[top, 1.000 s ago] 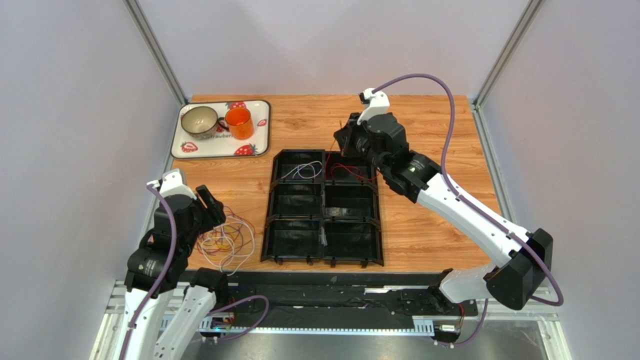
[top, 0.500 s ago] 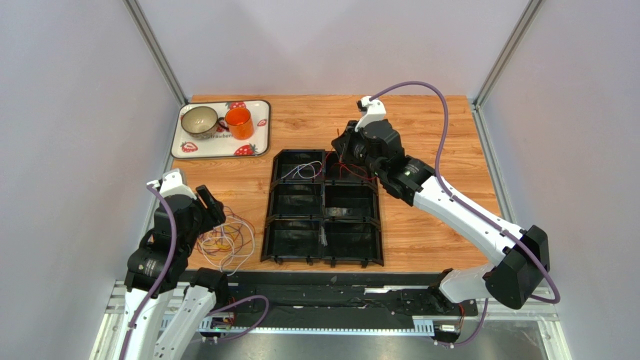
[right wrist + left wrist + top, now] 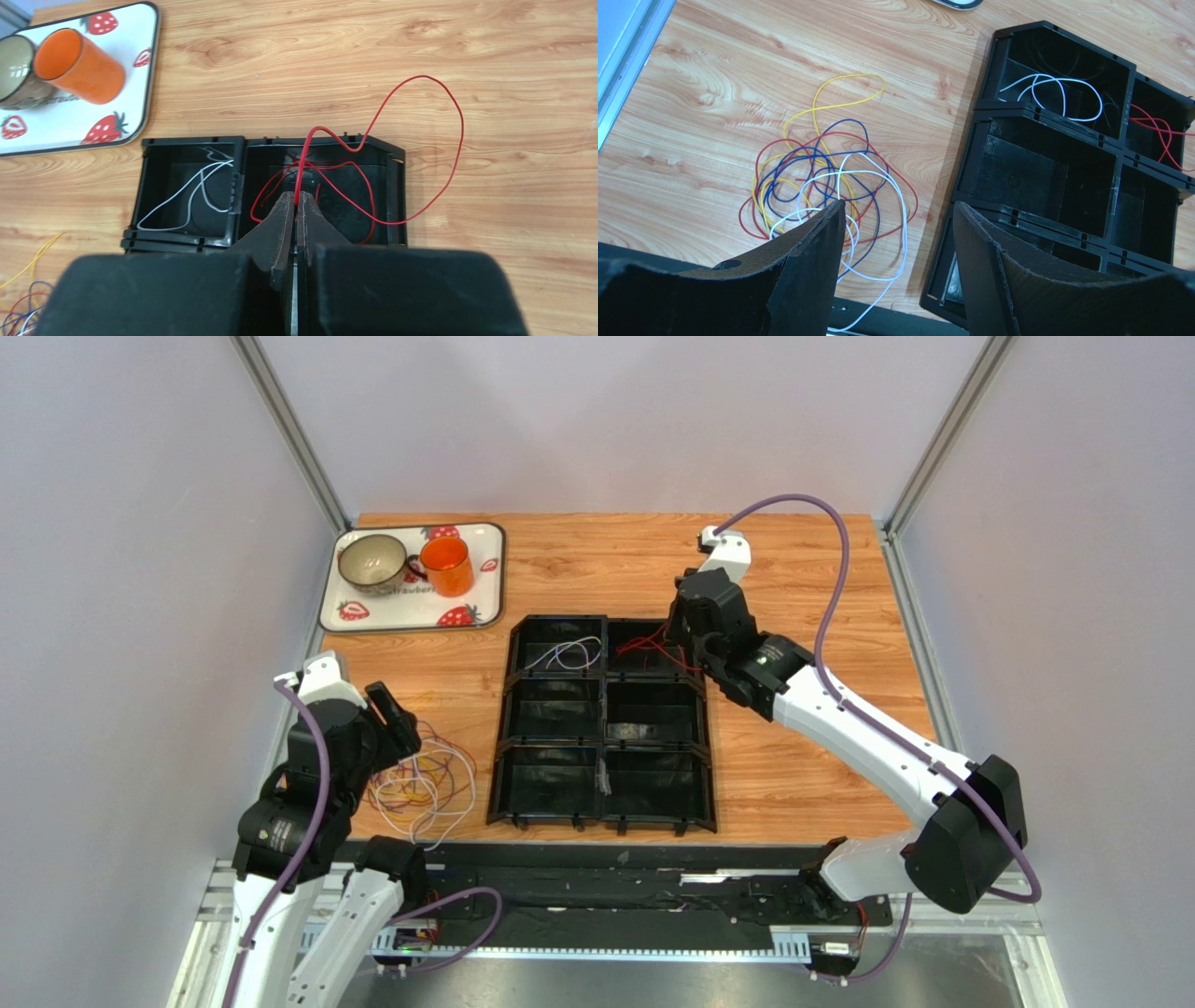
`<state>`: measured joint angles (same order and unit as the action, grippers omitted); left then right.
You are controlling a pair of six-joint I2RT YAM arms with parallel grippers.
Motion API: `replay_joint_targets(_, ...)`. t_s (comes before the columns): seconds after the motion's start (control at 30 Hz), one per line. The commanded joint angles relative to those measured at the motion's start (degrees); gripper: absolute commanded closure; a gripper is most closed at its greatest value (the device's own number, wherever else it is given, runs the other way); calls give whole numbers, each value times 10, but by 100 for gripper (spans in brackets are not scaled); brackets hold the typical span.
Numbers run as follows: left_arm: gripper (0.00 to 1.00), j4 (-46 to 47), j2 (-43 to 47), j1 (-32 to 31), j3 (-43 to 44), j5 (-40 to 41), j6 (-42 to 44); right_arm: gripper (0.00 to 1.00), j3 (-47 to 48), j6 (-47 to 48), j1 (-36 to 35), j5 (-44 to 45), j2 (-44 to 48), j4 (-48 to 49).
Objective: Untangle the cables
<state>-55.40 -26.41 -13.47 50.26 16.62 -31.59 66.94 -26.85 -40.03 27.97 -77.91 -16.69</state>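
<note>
A tangle of thin red, blue, yellow and white cables (image 3: 418,787) lies on the wooden table left of the black compartment tray (image 3: 606,756). My left gripper (image 3: 899,213) hovers open over the tangle, holding nothing. A white cable (image 3: 1053,91) lies in the tray's back-left compartment. My right gripper (image 3: 297,199) is shut on a red cable (image 3: 414,140) above the back-right compartment. That cable's loops lie partly in the compartment and partly out over the table behind the tray. From above, the right gripper (image 3: 683,623) is at the tray's back right corner.
A strawberry-print tray (image 3: 484,560) at the back left carries a grey-green ceramic cup (image 3: 372,560) and an orange cup (image 3: 448,566). The black tray's other compartments look empty. Grey walls close in both sides, and a black rail runs along the near edge.
My right arm has swung to the right and turned its wrist, still pinching the red cable. The left arm and the tangle have not moved.
</note>
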Motion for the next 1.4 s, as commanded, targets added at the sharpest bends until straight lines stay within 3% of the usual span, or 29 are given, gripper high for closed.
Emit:
replay_joint_targets(0.0, 34, 17, -7, 2, 1, 3, 7, 100, 14, -19, 1, 46, -22, -11)
replay_joint_targets(0.73, 34, 19, -9, 2, 1, 2, 7, 100, 28, -104, -3, -161, -157, 47)
replay_joint_targets(1.37, 34, 21, -11, 2, 0, -1, 9, 100, 108, -68, -3, -159, -269, 24)
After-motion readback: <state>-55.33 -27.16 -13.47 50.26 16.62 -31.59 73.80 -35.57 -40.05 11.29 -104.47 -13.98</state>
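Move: The right hand, still holding a red cable's end, has the far-right compartment with its red coils roughly 4 cm ahead, 4 cm left and 21 cm below. At the same depth, the white cable lies about 16 cm left; the empty middle-right compartment is around 5 cm back and 4 cm left. From the idle left hand, the far-right compartment lies some 20 cm ahead and 33 cm right. Right hand lowers the pinched red cable about 15 cm, swinging 9 cm left towards the compartment divider, fingers tipping down. ##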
